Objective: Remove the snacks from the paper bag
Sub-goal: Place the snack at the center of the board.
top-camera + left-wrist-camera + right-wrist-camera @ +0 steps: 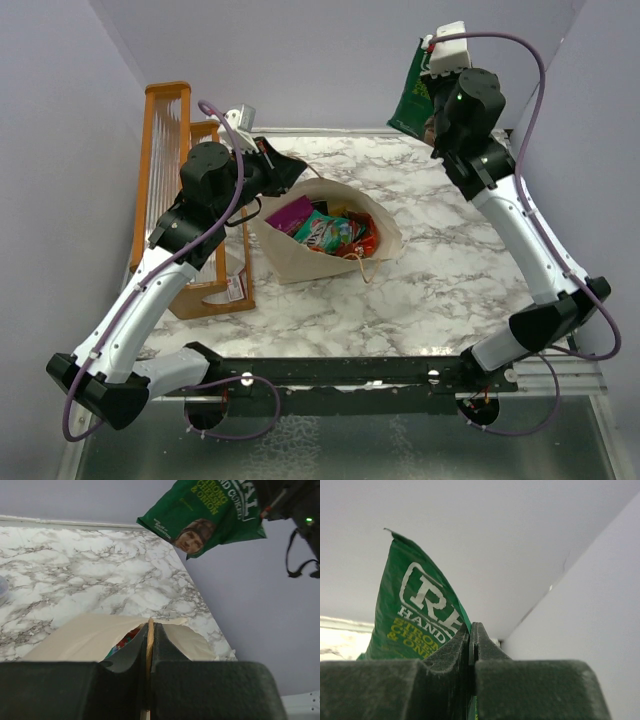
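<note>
The cream paper bag [300, 262] lies open on the marble table, its mouth facing up. Inside it show several snacks, among them a purple pouch [290, 213], a teal-pink packet [322, 232] and an orange-red packet [362, 236]. My left gripper [290, 172] [149, 630] is shut on the bag's tan loop handle [149, 640] at the bag's rear rim [85, 635]. High above the table's far right corner, my right gripper [430, 98] [470, 630] is shut on the edge of a green chip bag [410, 102] [412, 615] [210, 510], which hangs in the air.
An orange-framed wooden rack [165, 170] stands along the table's left edge, close beside my left arm. A small clear cup [2, 590] shows at the left border of the left wrist view. Lilac walls close in the left, back and right sides.
</note>
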Action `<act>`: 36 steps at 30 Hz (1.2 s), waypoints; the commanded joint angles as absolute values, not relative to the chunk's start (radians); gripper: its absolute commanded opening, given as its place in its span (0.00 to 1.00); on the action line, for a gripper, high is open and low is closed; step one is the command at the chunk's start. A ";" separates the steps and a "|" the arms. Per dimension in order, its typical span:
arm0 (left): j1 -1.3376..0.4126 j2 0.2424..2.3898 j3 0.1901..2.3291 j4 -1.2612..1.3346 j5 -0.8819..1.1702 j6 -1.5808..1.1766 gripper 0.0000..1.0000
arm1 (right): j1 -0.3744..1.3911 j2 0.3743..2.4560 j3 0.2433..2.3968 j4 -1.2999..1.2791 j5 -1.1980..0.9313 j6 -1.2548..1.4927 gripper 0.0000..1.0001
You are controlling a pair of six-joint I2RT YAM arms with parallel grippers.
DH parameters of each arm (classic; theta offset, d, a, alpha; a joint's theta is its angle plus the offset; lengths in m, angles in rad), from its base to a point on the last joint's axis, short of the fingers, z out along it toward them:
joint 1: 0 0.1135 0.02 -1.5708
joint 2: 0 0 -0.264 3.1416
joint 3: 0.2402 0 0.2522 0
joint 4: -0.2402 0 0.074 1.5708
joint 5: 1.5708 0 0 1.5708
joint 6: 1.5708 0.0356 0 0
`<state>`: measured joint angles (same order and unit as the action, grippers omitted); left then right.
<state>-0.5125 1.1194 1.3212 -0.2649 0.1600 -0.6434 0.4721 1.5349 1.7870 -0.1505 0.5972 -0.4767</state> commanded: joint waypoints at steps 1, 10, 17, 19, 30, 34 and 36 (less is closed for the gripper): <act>-0.509 1.081 1.336 -0.250 0.175 -0.660 0.00 | 0.337 1.630 1.819 -0.303 0.413 -0.227 0.02; -0.509 1.077 1.341 -0.275 0.188 -0.668 0.00 | 0.143 1.875 1.825 -0.290 -0.101 0.229 0.02; -0.509 1.077 1.350 -0.281 0.196 -0.670 0.00 | 0.064 1.997 1.879 -0.124 -0.383 0.631 0.01; -0.509 1.078 1.350 -0.284 0.197 -0.670 0.00 | 0.028 2.003 1.826 0.006 -0.429 0.774 0.01; -0.509 1.098 1.350 -0.264 0.223 -0.683 0.00 | -0.082 2.052 1.697 0.141 -0.481 1.072 0.01; -0.509 1.096 1.349 -0.260 0.251 -0.661 0.00 | -0.146 2.031 1.459 0.245 -0.445 1.026 0.01; -0.509 1.104 1.350 -0.276 0.271 -0.638 0.00 | -0.191 2.038 1.390 0.244 -0.442 0.971 0.01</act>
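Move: The bare patch of board my right hand is taking the already gripped green snack to lies about 13 cm ahead, nearly straight in line, and some 46 cm below. The paper bag stands about 20 cm back and 20 cm left of that hand, its middle about 32 cm lower; the clear cup sits about 6 cm ahead and 35 cm left, down on the board. From my left hand the patch is roughly 28 cm ahead, 33 cm right and 40 cm down. I swing the snack down with my right hand, away from the paper bag: about 25 cm down and 13 cm forward, then up some 5 cm and down again, finishing nearly 30 cm lower and a little to the right. On the way I roll the wrist almost 90 degrees, left side rising, and dip the fingertips slightly, keeping the packet's edge pinched throughout. ##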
